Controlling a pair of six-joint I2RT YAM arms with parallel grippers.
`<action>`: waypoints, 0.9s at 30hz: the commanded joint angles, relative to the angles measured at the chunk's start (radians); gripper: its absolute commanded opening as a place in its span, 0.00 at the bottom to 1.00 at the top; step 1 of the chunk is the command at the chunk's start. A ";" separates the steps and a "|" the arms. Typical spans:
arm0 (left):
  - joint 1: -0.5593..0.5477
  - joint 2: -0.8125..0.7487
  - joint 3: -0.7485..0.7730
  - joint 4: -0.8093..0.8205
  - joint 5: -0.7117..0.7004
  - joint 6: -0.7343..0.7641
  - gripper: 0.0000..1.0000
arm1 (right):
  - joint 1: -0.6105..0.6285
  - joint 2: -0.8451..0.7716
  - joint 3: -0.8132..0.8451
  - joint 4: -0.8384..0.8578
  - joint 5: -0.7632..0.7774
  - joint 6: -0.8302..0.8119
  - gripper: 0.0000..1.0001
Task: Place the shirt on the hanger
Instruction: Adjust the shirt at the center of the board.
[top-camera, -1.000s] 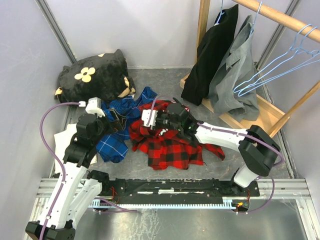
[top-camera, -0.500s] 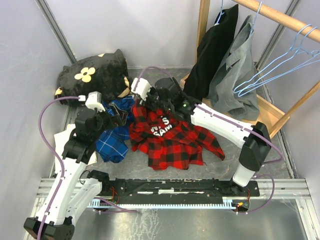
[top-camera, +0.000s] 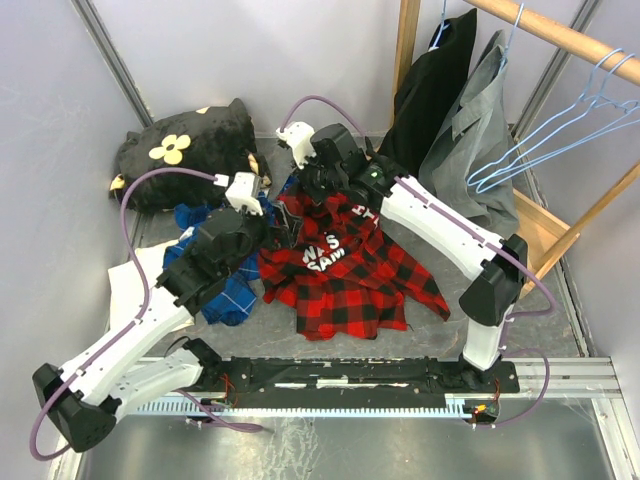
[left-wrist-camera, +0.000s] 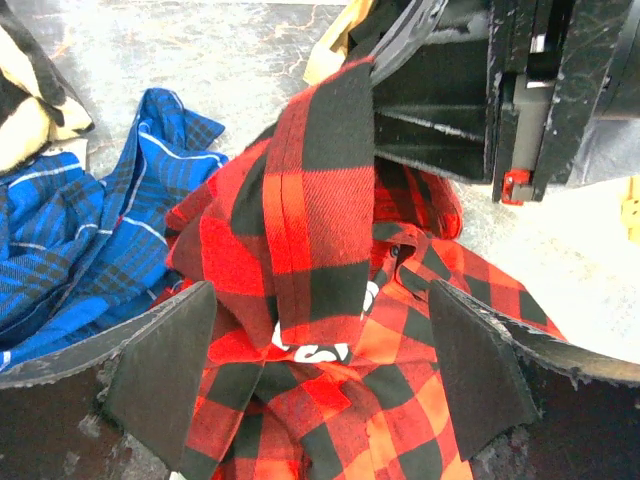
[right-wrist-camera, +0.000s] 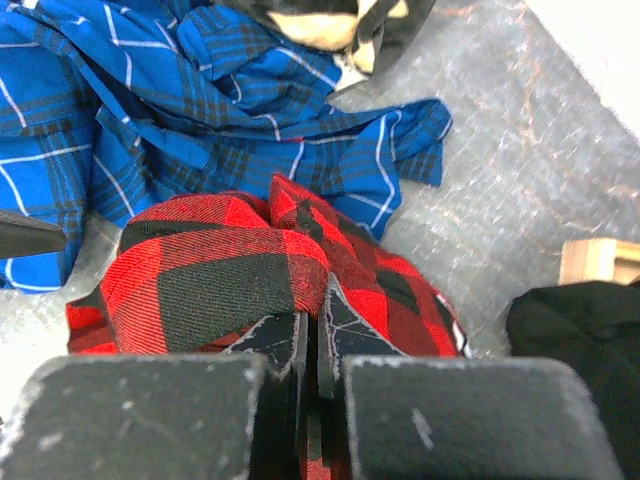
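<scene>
The red-and-black plaid shirt (top-camera: 340, 275) with white lettering lies on the floor, its top edge lifted. My right gripper (top-camera: 312, 190) is shut on a fold of the shirt (right-wrist-camera: 225, 275) and holds it up at the far side. My left gripper (left-wrist-camera: 315, 380) is open, its pads (left-wrist-camera: 160, 375) either side of the hanging shirt cloth (left-wrist-camera: 320, 230), close above the shirt. In the top view the left gripper (top-camera: 278, 222) sits at the shirt's left edge. Light-blue wire hangers (top-camera: 560, 130) hang on the wooden rail at the right.
A blue plaid shirt (top-camera: 225, 285) lies left of the red one, also in the right wrist view (right-wrist-camera: 180, 100). A black flowered cushion (top-camera: 190, 150) lies far left. A black jacket (top-camera: 425, 100) and grey garment (top-camera: 470, 150) hang on the wooden rack (top-camera: 545, 225).
My right gripper has lifted the shirt's edge back, baring the white lettering. My left arm has swung right, its gripper now at the raised cloth.
</scene>
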 joint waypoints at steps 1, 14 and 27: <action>-0.061 0.049 0.047 0.144 -0.139 0.065 0.92 | -0.014 -0.005 0.066 -0.046 -0.049 0.131 0.00; -0.163 0.183 0.039 0.128 -0.632 0.130 0.83 | -0.057 -0.073 0.048 -0.057 -0.156 0.250 0.00; -0.158 0.203 0.048 0.114 -0.659 0.146 0.65 | -0.060 -0.139 0.013 -0.090 -0.137 0.229 0.00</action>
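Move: About 5 cm straight ahead of the left hand, at its own height, the gathered fold of the red checked shirt bulges from the shut right fingers; it lies some 4 cm to the right hand's left, level with that hand. From the left hand, the shirt's white lettering lies roughly 7 cm right and 3 cm back, and the blue shirt about 14 cm left and 3 cm back, both some 11 cm below. Swinging about 2 cm right, then curving forward and down and back some 5 cm to the left, the left hand goes into the red fold, rolling its left side up and turning roughly 20 degrees counter-clockwise; its right finger slips under the cloth as the fingers start closing from wide open to about two-thirds. The right hand keeps its pinch, tips down, then lifts and draws back slightly. ##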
